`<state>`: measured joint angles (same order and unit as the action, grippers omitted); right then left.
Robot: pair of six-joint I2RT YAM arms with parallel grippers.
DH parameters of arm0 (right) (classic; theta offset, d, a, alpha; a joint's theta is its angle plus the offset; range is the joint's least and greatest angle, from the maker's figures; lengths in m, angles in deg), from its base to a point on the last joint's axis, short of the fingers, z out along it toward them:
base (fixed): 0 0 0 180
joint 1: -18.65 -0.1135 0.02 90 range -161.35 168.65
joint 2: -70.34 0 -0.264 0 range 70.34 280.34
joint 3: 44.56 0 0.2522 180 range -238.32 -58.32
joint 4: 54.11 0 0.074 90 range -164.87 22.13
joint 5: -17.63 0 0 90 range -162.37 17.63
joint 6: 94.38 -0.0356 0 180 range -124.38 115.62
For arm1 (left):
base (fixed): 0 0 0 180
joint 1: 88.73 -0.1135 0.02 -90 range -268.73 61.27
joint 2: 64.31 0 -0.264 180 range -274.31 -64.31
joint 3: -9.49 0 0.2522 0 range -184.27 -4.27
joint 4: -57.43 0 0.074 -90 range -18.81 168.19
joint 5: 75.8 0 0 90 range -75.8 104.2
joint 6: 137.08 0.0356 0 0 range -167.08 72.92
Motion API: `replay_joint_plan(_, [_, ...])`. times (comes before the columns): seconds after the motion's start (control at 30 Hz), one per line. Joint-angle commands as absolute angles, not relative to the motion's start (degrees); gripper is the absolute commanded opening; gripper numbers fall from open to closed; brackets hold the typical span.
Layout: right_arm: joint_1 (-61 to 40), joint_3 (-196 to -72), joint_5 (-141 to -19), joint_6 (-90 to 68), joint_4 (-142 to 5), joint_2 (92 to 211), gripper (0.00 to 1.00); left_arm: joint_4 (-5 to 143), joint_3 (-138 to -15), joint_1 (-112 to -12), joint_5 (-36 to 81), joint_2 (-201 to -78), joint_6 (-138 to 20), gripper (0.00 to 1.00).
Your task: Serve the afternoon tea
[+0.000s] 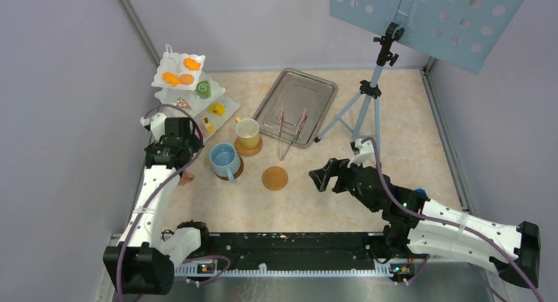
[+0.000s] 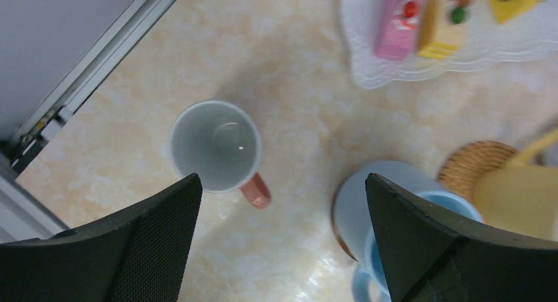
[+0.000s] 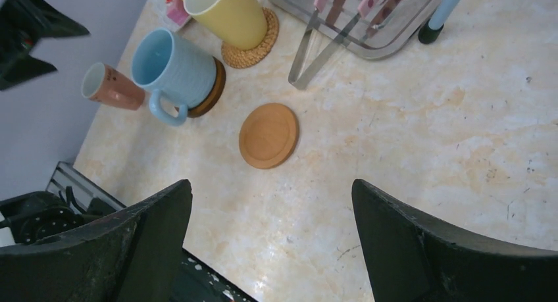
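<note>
The white three-tier stand [image 1: 191, 85] at the back left carries orange biscuits [image 1: 177, 78], a green swirl roll [image 1: 203, 88] and a yellow wedge [image 1: 215, 108]. A yellow cup [image 1: 248, 132] sits on a woven coaster [image 3: 253, 42], and a blue cup [image 1: 224, 158] on a brown coaster. Another brown coaster [image 1: 275, 178] lies bare. My left gripper [image 2: 283, 183] hangs open above a small pink cup [image 2: 217, 146], which stands upright by its left finger. My right gripper [image 3: 271, 183] is open and empty, just short of the bare coaster [image 3: 268, 135].
A metal tray [image 1: 296, 104] at the back holds pink tongs [image 1: 293, 127]. A blue tripod [image 1: 368, 101] with a perforated board stands at the back right. Walls close in on the left and right. A pink slice [image 2: 398, 22] lies on the stand's bottom tier [image 2: 395, 72].
</note>
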<state>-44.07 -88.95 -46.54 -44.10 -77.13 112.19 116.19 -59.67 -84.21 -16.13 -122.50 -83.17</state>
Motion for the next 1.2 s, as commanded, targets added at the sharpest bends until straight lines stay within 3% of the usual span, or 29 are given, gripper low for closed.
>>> replay_joint_plan(0.0, [-43.8, -89.3, -43.9, -44.3, -79.4, 108.4, 0.89, 106.1, -51.5, -93.1, -10.1, -121.7, -80.4, 0.99])
replay_joint_plan(0.2, [-43.8, -89.2, -45.0, -44.9, -80.8, 109.0, 0.89, 100.0, -49.2, -96.7, -7.6, -127.9, -80.7, 0.95])
replay_joint_plan(0.67, [-43.8, -87.2, -46.7, -48.3, -78.2, 111.3, 0.88, 97.9, -45.9, -99.7, -2.9, -133.0, -82.9, 0.53])
replay_joint_plan(0.77, [-43.8, -88.1, -46.7, -48.5, -79.8, 111.6, 0.88, 98.4, -44.8, -100.5, -2.6, -132.8, -84.3, 0.49])
replay_joint_plan(0.9, [-43.8, -88.2, -46.1, -49.5, -81.3, 110.4, 0.87, 98.5, -44.5, -100.9, -3.0, -131.5, -84.9, 0.33])
replay_joint_plan(1.1, [-43.8, -88.3, -45.5, -50.6, -83.1, 108.5, 0.86, 101.5, -46.0, -101.0, -4.9, -128.5, -86.3, 0.00])
replay_joint_plan(1.17, [-43.8, -88.8, -45.4, -50.9, -84.1, 108.2, 0.85, 103.2, -47.5, -101.0, -5.7, -126.0, -85.4, 0.00])
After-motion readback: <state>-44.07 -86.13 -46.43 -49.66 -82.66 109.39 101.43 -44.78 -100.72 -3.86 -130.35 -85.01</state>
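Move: From the left hand the pink mug stands about 3 cm back and 7 cm to the left, its middle some 12 cm below. The blue mug is level with the hand but about 10 cm to its right, also some 12 cm below; the pink cake on the stand's bottom tray lies about 12 cm straight ahead and 11 cm lower. From the right hand the pink mug is some 54 cm left, 8 cm ahead and 10 cm down. Down by about 11 cm, with a quick 4 cm shift left at the start, the left hand comes onto the pink mug, rolling and turning its wrist slightly. Its wide-open fingers close steadily until one is inside the mug and one outside, pinching the wall on the side near the handle, before the hand eases up a touch. The empty right hand sinks some 3 cm well clear of things, still open. ##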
